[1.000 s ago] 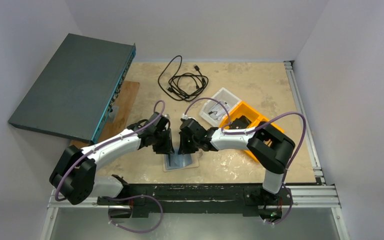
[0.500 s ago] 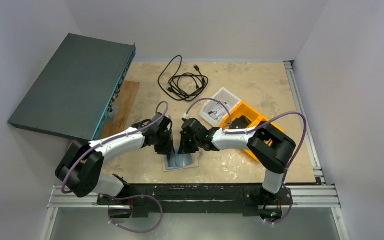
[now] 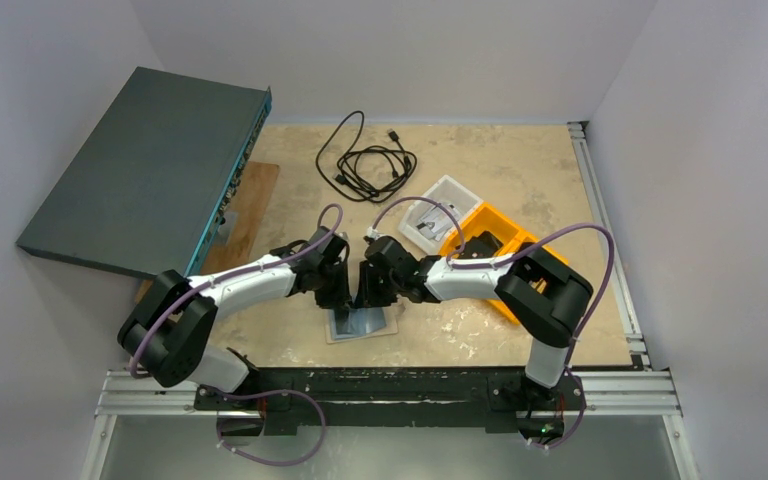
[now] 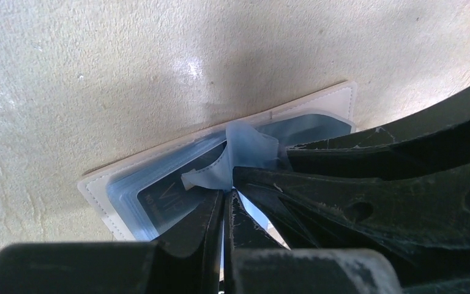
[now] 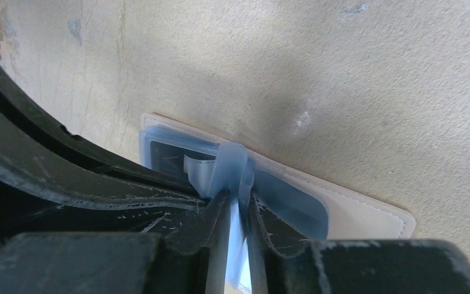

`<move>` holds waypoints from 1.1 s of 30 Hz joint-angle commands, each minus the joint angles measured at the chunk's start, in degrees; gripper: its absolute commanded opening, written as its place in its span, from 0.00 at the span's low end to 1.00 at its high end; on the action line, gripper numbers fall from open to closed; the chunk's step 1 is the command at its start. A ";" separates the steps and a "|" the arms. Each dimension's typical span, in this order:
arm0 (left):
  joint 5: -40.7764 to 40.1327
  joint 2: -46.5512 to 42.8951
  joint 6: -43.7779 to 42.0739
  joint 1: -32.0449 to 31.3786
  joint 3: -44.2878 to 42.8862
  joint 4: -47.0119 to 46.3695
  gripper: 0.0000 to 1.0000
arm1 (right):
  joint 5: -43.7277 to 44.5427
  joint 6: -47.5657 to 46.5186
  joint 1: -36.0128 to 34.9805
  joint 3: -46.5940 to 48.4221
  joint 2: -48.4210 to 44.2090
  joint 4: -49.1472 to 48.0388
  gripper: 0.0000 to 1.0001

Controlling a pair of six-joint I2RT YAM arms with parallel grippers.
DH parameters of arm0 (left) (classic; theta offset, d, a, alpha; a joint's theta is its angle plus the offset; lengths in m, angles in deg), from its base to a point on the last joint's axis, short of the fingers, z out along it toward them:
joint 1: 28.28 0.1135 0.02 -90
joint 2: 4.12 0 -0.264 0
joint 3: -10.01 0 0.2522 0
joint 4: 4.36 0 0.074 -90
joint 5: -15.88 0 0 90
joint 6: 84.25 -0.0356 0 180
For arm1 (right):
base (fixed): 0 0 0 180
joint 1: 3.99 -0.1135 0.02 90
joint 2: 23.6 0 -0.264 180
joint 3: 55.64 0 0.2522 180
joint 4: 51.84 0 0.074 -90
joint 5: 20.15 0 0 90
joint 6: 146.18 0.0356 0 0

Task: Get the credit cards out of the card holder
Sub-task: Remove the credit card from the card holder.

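The card holder lies open on the table near the front middle, cream outside with blue-grey clear sleeves inside. A dark credit card marked VIP sits in one sleeve. Both grippers stand over it, tips down. My left gripper is shut, its tips at the foot of a raised blue leaf; whether it pinches the leaf I cannot tell. My right gripper has its jaws a little apart, with a blue leaf standing loose in the gap.
An orange bin and a white tray stand right of the grippers. A coiled black cable lies at the back. A flat dark box leans at the left over a wooden board.
My left gripper has closed at the blue leaf and its arm has shifted slightly right. My right gripper's jaws have parted a little. The card holder has stayed put.
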State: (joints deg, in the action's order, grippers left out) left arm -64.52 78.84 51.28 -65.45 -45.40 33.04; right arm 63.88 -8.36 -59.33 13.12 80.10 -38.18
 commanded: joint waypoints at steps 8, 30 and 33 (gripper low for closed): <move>-0.78 -2.78 0.47 -0.32 0.08 1.68 0.00 | 2.76 -2.31 0.15 2.34 -6.57 8.10 0.34; 6.59 -2.85 1.52 -3.81 -2.54 -5.52 0.40 | 11.25 -2.49 0.40 -0.67 -17.02 15.75 0.38; 7.19 -1.99 1.75 -4.26 -3.22 -6.44 0.43 | 11.79 -1.87 0.40 -1.61 -18.24 16.12 0.37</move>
State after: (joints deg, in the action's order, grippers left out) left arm -59.55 75.87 52.05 -68.94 -45.67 30.40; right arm 73.30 -10.40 -59.09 12.60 64.82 -23.17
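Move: The card holder lies open beneath both hands, its middle roughly 3 cm back, 2 cm right and 2 cm below the left hand; a raised blue sleeve is already between the left hand's shut fingers. The black VIP card lies about 3 cm back, 1 cm left and 2 cm below that hand. From the right hand the sleeve is right at the fingertips, and the holder's middle is some 3 cm back, 1 cm right and 2 cm down. The raised sleeve is left by the right hand first: its slightly parted fingers open further as it climbs about 6 cm and draws some 5 cm to the right. The left hand keeps its pinch almost in place, then rises about 2.5 cm, shifts 3 cm right and a little back across the holder, and opens to let go of the sleeve, tilting slightly. ##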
